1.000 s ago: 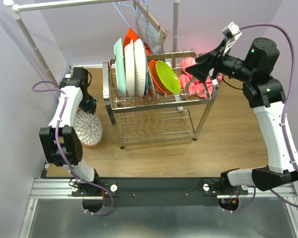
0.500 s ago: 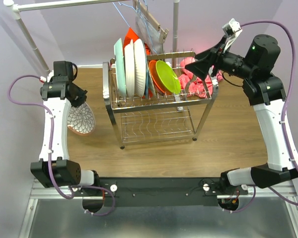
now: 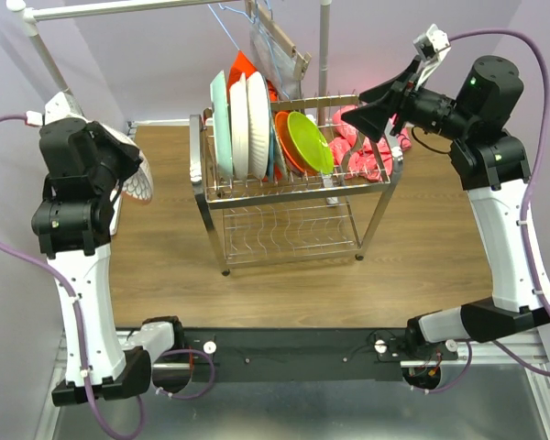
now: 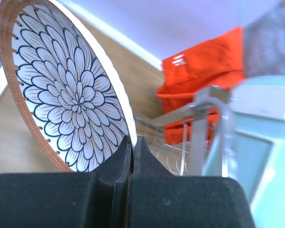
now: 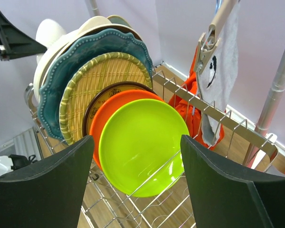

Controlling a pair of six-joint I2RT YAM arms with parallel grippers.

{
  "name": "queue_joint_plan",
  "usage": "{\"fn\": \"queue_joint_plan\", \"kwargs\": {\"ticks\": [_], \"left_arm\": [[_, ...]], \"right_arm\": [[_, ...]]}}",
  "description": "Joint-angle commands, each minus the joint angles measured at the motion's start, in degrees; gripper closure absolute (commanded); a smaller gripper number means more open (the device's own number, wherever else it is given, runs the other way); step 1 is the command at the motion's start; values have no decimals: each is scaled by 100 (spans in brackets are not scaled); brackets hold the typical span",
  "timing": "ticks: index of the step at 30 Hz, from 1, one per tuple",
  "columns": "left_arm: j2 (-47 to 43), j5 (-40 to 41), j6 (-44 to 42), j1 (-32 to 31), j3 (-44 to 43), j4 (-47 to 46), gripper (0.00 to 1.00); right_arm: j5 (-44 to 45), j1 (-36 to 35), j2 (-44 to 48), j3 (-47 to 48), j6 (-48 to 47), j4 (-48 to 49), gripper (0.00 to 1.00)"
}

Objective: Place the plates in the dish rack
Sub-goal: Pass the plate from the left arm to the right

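Observation:
My left gripper (image 3: 121, 163) is raised at the far left, shut on the lower rim of a white-and-brown floral plate (image 3: 137, 180). In the left wrist view that plate (image 4: 66, 95) stands on edge above the closed jaws (image 4: 132, 142). The dish rack (image 3: 293, 188) stands mid-table, and on its upper shelf are mint (image 3: 220, 124), white (image 3: 249, 124), orange (image 3: 287, 142) and lime green (image 3: 310, 139) plates. My right gripper (image 3: 378, 105) hovers open above the rack's right end, holding nothing. The right wrist view looks between its fingers (image 5: 137, 138) at the lime (image 5: 142, 147), orange (image 5: 99, 130), tan (image 5: 99, 88) and teal (image 5: 80, 59) plates.
Pink cloths (image 3: 362, 147) lie bunched at the rack's right end. A white clothes rail (image 3: 119, 7) with hangers and a hanging cloth (image 3: 277, 46) stands behind the rack. The purple walls are close on the left and at the back.
My left arm has lifted the floral plate off the table at the left and swung it up and outward. The right gripper has barely moved and stays open.

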State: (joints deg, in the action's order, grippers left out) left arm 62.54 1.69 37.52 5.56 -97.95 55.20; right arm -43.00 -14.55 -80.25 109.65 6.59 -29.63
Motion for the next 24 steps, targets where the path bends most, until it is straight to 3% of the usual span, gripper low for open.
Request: {"fn": "queue_joint_plan", "kwargs": {"ticks": [1,14,24], "left_arm": [[-128,-889,-991,15,-514,-1178,100],[-50,-2392,-1994,15,-1849,-1749,100],[-181,-3535,-2065,24,-1833,-2671,100]], "right_arm": [[-129,22,-79,233,44,89,18],[-173,22,-193,443,106,159,18],[-147,22,-281,636,132,220,18]]}}
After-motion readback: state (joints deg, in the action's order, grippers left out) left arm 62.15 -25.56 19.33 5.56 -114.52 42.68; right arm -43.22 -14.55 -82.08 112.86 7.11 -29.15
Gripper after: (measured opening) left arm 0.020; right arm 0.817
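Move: The left hand already holds the rim of the flower plate. The right hand's open fingers, where the plate is being taken, are roughly 37 cm to its right, 3 cm ahead and 8 cm higher. Between them stand the racked plates: the light-blue plate about 14 cm right and 14 cm ahead, the green plate about 30 cm right and 14 cm ahead, both some 10 cm lower. From the right hand the flower plate lies about 38 cm left, 2 cm ahead and 10 cm below. Still pinching the flower plate by its rim, the left hand carries it up about 15 cm, swinging clockwise and to the right towards the waiting open right gripper while drawing back some 5 cm. On the way the wrist tips the fingers upward by roughly 30 degrees and rolls its left side up. ##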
